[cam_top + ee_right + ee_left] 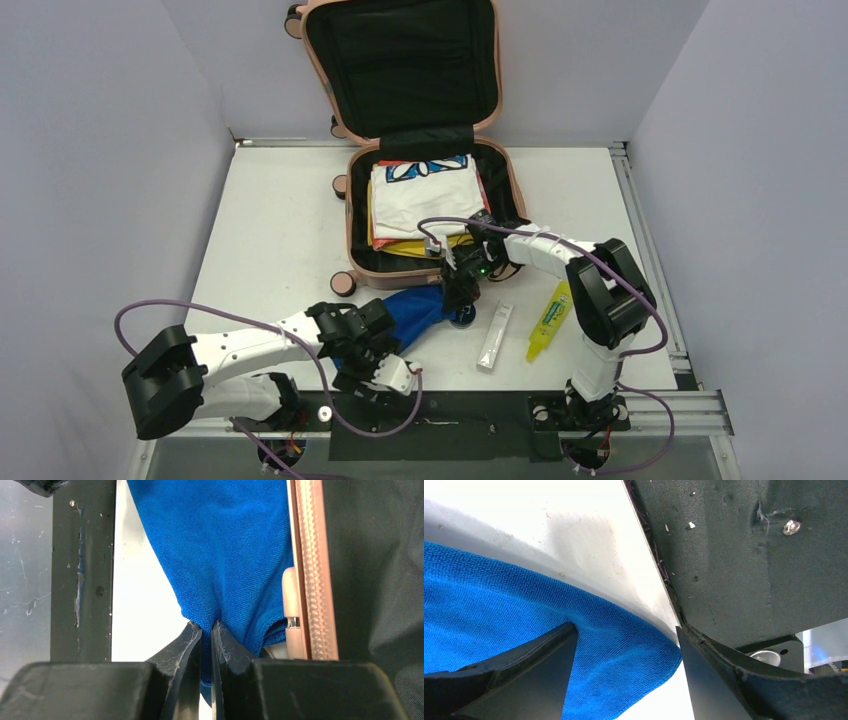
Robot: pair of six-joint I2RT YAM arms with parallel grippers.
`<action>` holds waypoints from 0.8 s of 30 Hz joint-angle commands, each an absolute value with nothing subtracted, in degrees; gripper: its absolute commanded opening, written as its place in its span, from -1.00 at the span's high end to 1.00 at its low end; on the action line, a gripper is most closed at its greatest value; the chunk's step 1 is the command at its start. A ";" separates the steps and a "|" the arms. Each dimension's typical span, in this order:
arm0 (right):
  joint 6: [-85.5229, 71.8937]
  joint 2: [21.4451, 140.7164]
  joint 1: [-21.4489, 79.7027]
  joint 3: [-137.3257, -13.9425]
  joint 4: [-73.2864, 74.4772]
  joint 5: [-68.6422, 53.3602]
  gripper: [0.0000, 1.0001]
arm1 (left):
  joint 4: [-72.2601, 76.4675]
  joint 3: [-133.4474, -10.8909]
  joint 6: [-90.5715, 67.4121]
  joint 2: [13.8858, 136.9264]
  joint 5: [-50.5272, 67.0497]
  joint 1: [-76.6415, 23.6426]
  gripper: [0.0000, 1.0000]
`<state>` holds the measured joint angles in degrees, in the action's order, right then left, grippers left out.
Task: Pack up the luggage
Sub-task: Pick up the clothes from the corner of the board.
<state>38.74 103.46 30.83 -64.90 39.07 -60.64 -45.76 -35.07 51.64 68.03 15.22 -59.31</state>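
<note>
The peach-pink luggage (395, 277) lies open at the back of the table, its black-lined lid standing upright. Folded white and yellow clothes (425, 195) fill the lower half. A blue cloth (418, 308) stretches across the table just in front of the luggage. My right gripper (460, 290) (206, 626) is shut on the cloth's far end (220, 545), right beside the luggage's zipper rim (307, 570). At the cloth's near end, my left gripper (378, 352) (625, 629) stands open, and a rounded corner of the cloth (524, 610) lies between its spread fingers.
A white tube (495, 337) and a yellow-green bottle (549, 320) lie on the table to the right of the cloth. A black mat (450, 415) (734, 555) runs along the near edge by the arm bases. Grey walls enclose the table.
</note>
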 commanded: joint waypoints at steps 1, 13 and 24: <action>39.68 101.30 29.10 -63.22 33.04 -56.81 0.89 | -43.99 -37.29 47.58 70.46 13.91 -60.44 -0.46; 40.53 100.03 28.70 -63.89 34.63 -55.99 0.89 | -40.41 -35.93 43.98 76.96 9.09 -63.19 0.30; 60.10 97.66 28.65 -74.28 61.65 -58.45 0.89 | -46.74 -39.77 47.26 74.69 7.65 -62.90 1.00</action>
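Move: Right under the left hand's open fingers, about 2 cm down, lies the near corner of the blue clothes. A pink tin stands some 17 cm ahead and 3 cm to the left; the suitcase front rim is about 17 cm ahead and 15 cm to the right, and a dark tin about 11 cm ahead and 21 cm to the right. From the right hand, already pinching the far corner, the near corner is some 20 cm left, 12 cm back and 7 cm down. Sinking about 1 cm onto the blue clothes, the left hand slides some 2.5 cm forward and a little to the right while its fingers close from wide open to nearly shut, pinching the cloth just in from its near corner. The right hand keeps its grip on the other corner and, near the end, draws about 1.5 cm to the right and rises slightly. ##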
